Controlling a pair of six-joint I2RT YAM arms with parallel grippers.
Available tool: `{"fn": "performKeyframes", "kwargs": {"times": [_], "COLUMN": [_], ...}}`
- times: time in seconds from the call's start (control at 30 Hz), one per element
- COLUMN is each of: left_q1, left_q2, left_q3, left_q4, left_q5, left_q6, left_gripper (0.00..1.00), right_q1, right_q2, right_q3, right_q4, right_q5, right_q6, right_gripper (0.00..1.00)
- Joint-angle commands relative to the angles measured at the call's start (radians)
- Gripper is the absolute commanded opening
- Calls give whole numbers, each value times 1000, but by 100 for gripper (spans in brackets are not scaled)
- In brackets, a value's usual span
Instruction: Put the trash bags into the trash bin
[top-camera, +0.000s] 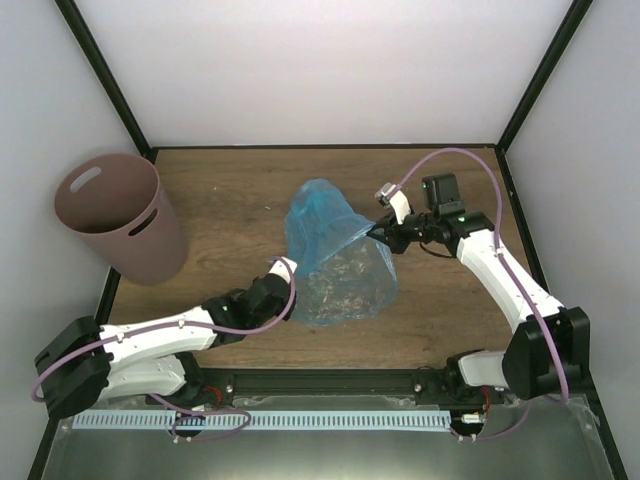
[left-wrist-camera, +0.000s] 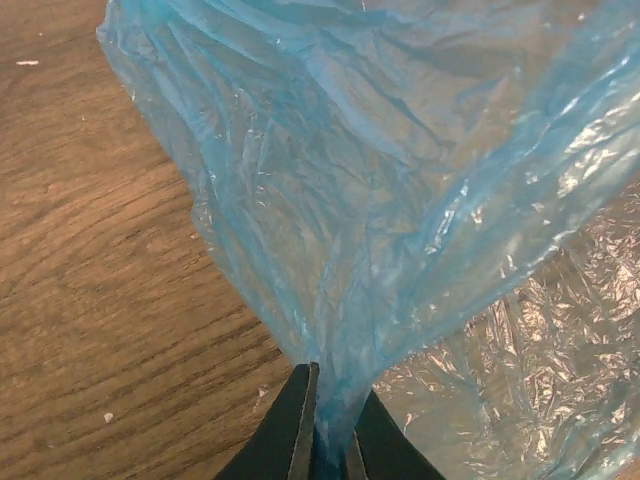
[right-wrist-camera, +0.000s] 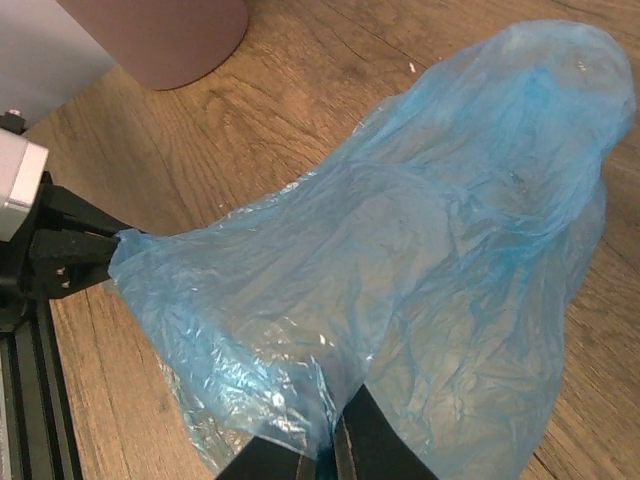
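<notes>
A crinkly translucent light-blue trash bag (top-camera: 335, 250) is stretched between my two grippers over the middle of the wooden table. My left gripper (top-camera: 287, 268) pinches its left edge; in the left wrist view the black fingers (left-wrist-camera: 300, 430) are shut on a bunched fold of the trash bag (left-wrist-camera: 400, 180). My right gripper (top-camera: 378, 232) is shut on the bag's right edge, and the trash bag (right-wrist-camera: 420, 260) spreads away from its fingers (right-wrist-camera: 375, 440) in the right wrist view. The mauve-brown trash bin (top-camera: 125, 215) stands upright at the far left, apart from both grippers.
The wooden table (top-camera: 230, 200) is walled by white panels with black frame posts. A black rail (top-camera: 330, 380) and a metal strip run along the near edge by the arm bases. The left gripper's body (right-wrist-camera: 60, 250) shows in the right wrist view, with the bin's base (right-wrist-camera: 170, 35) behind it.
</notes>
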Motion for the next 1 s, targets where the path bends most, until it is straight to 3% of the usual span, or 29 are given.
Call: {"fn": "performKeyframes", "kwargs": {"times": [0.0, 0.07, 0.13, 0.23, 0.3, 0.43, 0.5, 0.57, 0.67, 0.73, 0.83, 0.9, 0.97], "left_q1": [5, 30, 125, 299, 380, 425, 407, 344, 198, 152, 134, 116, 76], "left_q2": [6, 5, 34, 159, 275, 471, 510, 472, 324, 229, 188, 191, 150], "left_q3": [8, 38, 89, 284, 570, 1219, 1461, 1524, 1261, 936, 436, 280, 269], "left_q4": [46, 59, 91, 65, -9, -228, -262, -228, -134, -44, 140, 211, 171], "left_q5": [8, -5, 41, 162, 188, 200, 228, 247, 230, 231, 247, 276, 238], "left_q6": [-10, -29, -69, -83, -40, 111, 185, 283, 423, 348, 69, -8, -10], "left_gripper": [4, 4, 4, 4, 4, 4, 4, 4, 4, 4, 4, 4, 4], "right_q1": [0, -6, -18, -47, -71, -92, -84, -85, -82, -78, -79, -79, -79], "right_q2": [24, 52, 113, 276, 417, 665, 588, 385, -3, -136, -176, -206, -291], "right_q3": [13, 8, 30, 233, 511, 1331, 1387, 1274, 712, 341, -77, -230, -280], "right_q4": [19, 30, 44, -25, -124, -353, -244, -141, 154, 193, 168, 116, 35], "right_q5": [33, 77, 114, 138, 156, 176, 189, 99, 16, 39, 174, 119, 1], "right_q6": [21, 33, 49, 37, 29, 42, 25, -31, -113, -187, -235, -283, -304], "right_gripper": [1, 1, 1, 1, 1, 1, 1, 1, 1, 1, 1, 1, 1]}}
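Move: The trash bag is already pinched at its rim by both hands and hangs half-collapsed between them. Its middle is about 8 cm ahead, 11 cm right and slightly below the left hand, and some 6 cm left and 16 cm below the right hand, nearly level fore-and-aft (1 cm ahead). The trash bin stands about 32 cm left and 10 cm ahead of the left hand, its middle some 3 cm higher. Forward and up in one fast fling, both hands whip the bag rim out over 20 cm, the right dipping slightly first, and rise until the left is about 45 cm up. They swing back towards the base, then drop sharply, both still above their start; wrists tip fingers up, then partly return, and both grips stay shut. ##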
